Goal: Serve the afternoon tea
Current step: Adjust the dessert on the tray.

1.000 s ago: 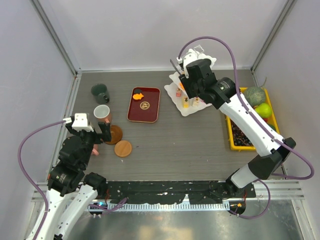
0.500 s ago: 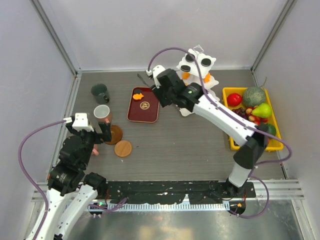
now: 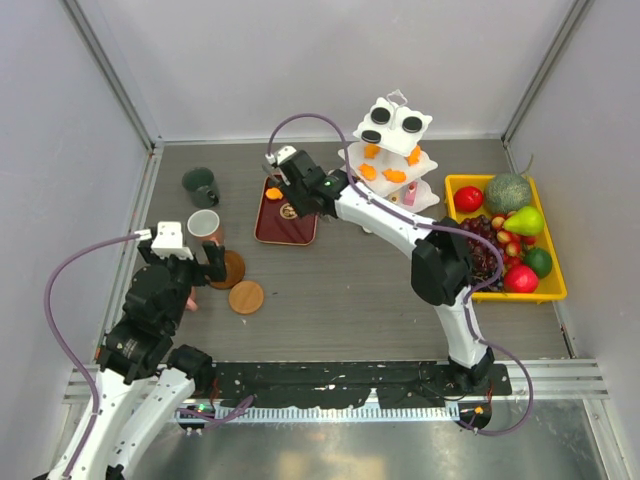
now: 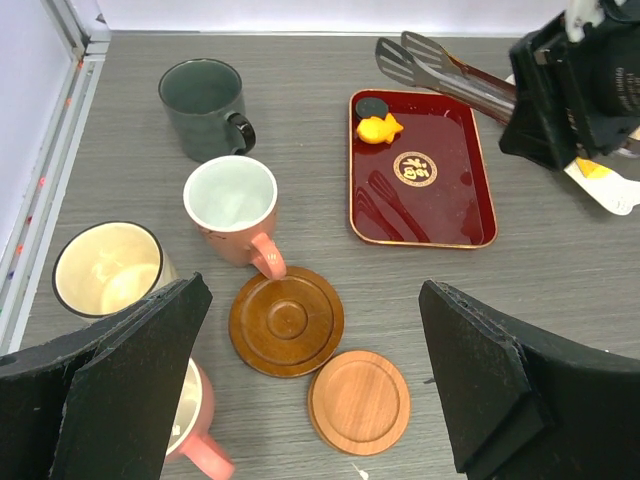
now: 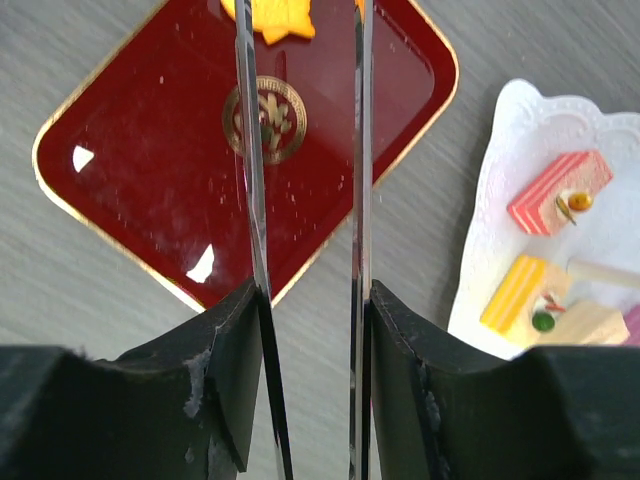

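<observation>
My right gripper [image 5: 310,370] is shut on the metal tongs [image 5: 250,180], whose two blades hang apart over the dark red tray [image 5: 150,150]. An orange sweet [image 5: 270,15] lies beneath them at the tray's far end, with a black round sweet [image 4: 371,106] beside it. The white three-tier stand [image 3: 392,150] to the right carries black, orange and pink-yellow sweets. My left gripper [image 4: 315,385] is open and empty above two brown coasters [image 4: 287,320]. The dark green mug [image 4: 203,95], pink mug [image 4: 231,208] and cream mug [image 4: 107,270] stand on the left.
A yellow tray of fruit [image 3: 505,235] sits at the right edge. A second pink mug [image 4: 190,420] is close under my left finger. Metal frame walls bound the table on the left, back and right.
My right arm has swung left from the stand to the red tray, carrying the tongs, and the blades have drawn slightly closer. The left arm has barely moved.
</observation>
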Robot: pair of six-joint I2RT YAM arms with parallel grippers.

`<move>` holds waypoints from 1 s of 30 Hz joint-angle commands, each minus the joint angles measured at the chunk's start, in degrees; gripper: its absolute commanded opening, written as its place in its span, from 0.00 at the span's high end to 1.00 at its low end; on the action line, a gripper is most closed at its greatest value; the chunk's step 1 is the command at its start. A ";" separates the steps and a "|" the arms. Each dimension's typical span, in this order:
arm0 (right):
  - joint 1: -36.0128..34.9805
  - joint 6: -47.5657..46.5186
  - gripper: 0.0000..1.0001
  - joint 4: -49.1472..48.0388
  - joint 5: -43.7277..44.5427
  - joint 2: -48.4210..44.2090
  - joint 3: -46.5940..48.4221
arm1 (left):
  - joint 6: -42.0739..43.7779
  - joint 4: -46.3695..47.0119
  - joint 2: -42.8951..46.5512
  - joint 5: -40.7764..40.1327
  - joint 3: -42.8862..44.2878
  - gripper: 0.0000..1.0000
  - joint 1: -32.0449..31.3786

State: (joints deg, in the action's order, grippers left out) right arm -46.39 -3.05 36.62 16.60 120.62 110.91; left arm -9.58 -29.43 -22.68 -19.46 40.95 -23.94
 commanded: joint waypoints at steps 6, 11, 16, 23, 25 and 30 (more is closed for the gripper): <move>0.25 -0.38 0.53 -8.93 4.14 8.66 7.91 | 0.62 2.18 -2.63 -0.31 -0.17 0.01 -0.58; 0.25 0.41 0.53 -9.11 4.32 11.48 8.36 | 0.79 2.27 -3.08 -0.40 -0.08 0.01 -1.10; 0.07 2.25 0.54 -6.92 3.44 10.44 6.08 | 0.88 2.36 -2.81 -0.49 -0.17 0.01 -1.19; -1.68 2.87 0.52 -6.92 2.65 4.63 -2.63 | 0.97 2.54 -2.55 -0.31 -0.17 0.01 -1.28; -1.95 2.96 0.52 -4.46 2.65 4.36 -2.54 | 0.97 2.62 -2.46 -0.22 -0.25 0.01 -1.19; -2.21 4.63 0.52 -2.79 1.16 3.05 -3.60 | 0.97 2.45 -2.46 -0.31 -0.26 0.01 -1.37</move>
State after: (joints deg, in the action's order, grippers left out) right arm -48.05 -0.30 33.17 18.92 129.49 107.42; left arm -9.54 -29.43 -25.47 -19.51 40.95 -25.02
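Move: The orange fish dessert in the tray's far-left corner lies about 6 cm ahead of the right hand, 8 cm to its left and 14 cm below. A black cookie shows beside it, about 2 cm farther out and at about the same sideways place and height. The white tiered stand's foot is some 8 cm ahead of the hand and 16 cm to its right. From the left hand the fish lies roughly 22 cm ahead, 14 cm right, 25 cm below. Keep the right gripper's hold on the tongs and bring them down into the red tray: first reach some 4 cm forward-left while sinking about 7 cm, then draw back about 4 cm towards the tray's near side, sinking nearly 3 cm more, so the tong tips come down at the orange fish beside the black cookie. Tilt the wrist only slightly. ##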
